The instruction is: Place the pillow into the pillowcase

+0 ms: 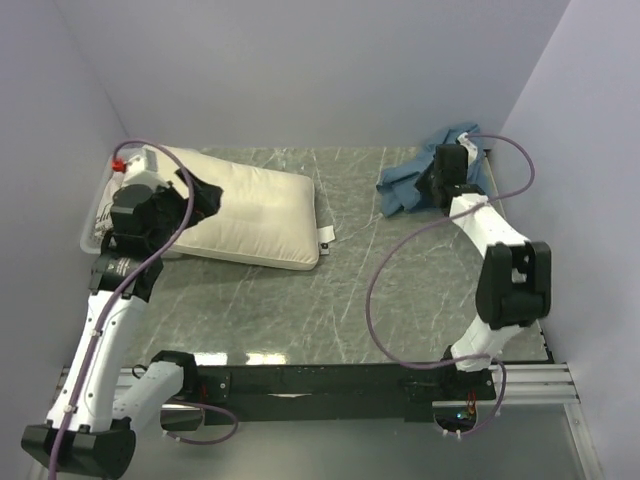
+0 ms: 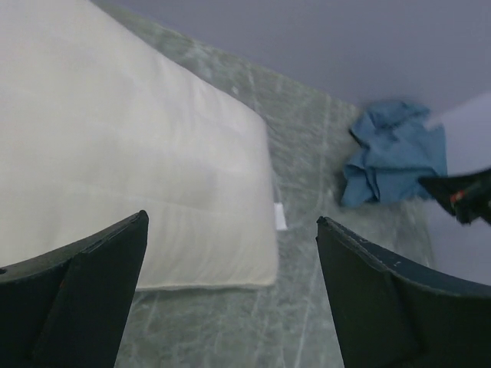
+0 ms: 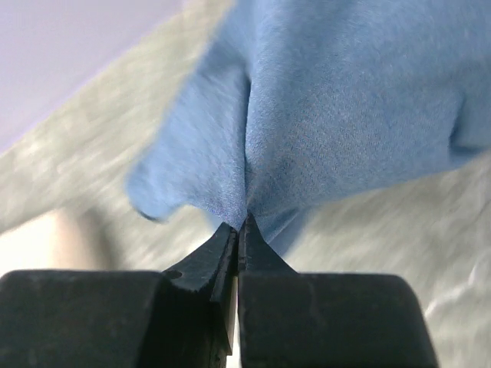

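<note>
The cream-white pillow [image 1: 250, 212] lies flat at the back left of the table; it also fills the left of the left wrist view [image 2: 130, 161]. The dusty-blue pillowcase [image 1: 415, 180] is bunched at the back right and shows in the left wrist view [image 2: 395, 161]. My left gripper [image 1: 203, 197] is open and empty, hovering over the pillow's left end [image 2: 230, 253]. My right gripper [image 1: 447, 170] is shut on a fold of the pillowcase [image 3: 345, 100], its fingertips [image 3: 241, 224] pinching the cloth.
A clear plastic bin [image 1: 100, 215] stands at the far left behind my left arm. Lilac walls close in the back and both sides. A white tag [image 1: 325, 238] sticks out of the pillow's right end.
</note>
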You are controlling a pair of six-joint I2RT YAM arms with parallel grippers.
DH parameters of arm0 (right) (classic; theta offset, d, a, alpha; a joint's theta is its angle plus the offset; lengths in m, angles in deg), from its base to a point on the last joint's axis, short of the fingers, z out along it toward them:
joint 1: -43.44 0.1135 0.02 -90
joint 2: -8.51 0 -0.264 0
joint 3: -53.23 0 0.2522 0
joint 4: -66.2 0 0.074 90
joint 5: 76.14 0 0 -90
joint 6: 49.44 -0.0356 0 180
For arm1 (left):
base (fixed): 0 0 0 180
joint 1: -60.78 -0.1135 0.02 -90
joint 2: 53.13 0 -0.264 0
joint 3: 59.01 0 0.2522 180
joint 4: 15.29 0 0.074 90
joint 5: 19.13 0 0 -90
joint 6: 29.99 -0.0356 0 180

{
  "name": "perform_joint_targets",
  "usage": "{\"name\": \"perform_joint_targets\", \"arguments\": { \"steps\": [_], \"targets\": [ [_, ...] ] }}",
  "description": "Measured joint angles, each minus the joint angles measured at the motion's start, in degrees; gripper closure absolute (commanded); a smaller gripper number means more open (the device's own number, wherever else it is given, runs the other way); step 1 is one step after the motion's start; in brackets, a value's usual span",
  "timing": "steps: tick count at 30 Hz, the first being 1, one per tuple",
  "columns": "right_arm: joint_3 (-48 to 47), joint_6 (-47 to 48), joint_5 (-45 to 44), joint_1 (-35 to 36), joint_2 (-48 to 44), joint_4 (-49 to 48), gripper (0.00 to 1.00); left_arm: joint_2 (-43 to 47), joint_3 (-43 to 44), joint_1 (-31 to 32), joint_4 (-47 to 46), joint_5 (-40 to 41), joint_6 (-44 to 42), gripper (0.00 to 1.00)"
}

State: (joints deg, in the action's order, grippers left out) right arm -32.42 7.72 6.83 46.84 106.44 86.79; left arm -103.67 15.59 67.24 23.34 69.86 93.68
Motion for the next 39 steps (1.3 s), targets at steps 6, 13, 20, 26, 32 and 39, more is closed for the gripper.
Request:
{"name": "perform_joint_targets", "arguments": {
  "steps": [6, 13, 20, 26, 32, 39],
  "targets": [
    [1.14, 1.66, 1.73, 8.85, -19.65, 6.78, 1.0, -5.99, -0.83, 19.3, -5.18, -0.24, 0.2, 0.03],
    [-3.19, 2.86, 3.19, 16.79, -28.63, 13.03, 1.0, -16.06, -4.37, 32.15, -15.69, -0.31, 0.7, 0.02],
    [-2.58, 3.37, 4.94, 17.73, -29.27, 18.05, 1.0, -21.35, -5.49, 39.1, -26.73, -1.68, 1.53, 0.09],
    [-2.25, 3.34, 7.63, 17.92, -29.77, 18.95, 1.0, -28.85, -3.21, 41.88, -31.15, -1.25, 2.45, 0.36],
    [-1.77, 3.39, 8.98, 18.12, -29.97, 19.12, 0.88, -35.17, 1.99, 42.86, -29.92, 4.68, 3.82, 0.99],
    [-0.87, 3.63, 8.24, 18.16, -28.28, 18.8, 0.21, -33.35, 12.87, 41.16, -17.92, 23.02, 3.61, 0.99]
  ]
}}
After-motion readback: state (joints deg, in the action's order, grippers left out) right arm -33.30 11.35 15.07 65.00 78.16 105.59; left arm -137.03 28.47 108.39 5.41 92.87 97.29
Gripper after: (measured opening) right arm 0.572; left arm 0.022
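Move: Some 57 cm to the left hand's right, 24 cm ahead and 21 cm below, the pillowcase lies crumpled; the pillow's middle is straight out from that hand, about 13 cm ahead and 18 below, with the basket 13 cm ahead and 23 cm left. The right hand already pinches the case, whose bulk spreads 6 cm ahead, 3 cm right and 5 below; the pillow's right end is roughly 30 cm left and 9 back from this hand. Carrying the pinched pillowcase up and back some 15 cm and left 13 towards the pillow's right end, the right hand turns counter-clockwise and waits. The open left hand swings right about 30 cm, sinking 10 and turning 40 degrees clockwise, shuts on the case, then starts forward, left and up with it while the right fingers open and let go. ##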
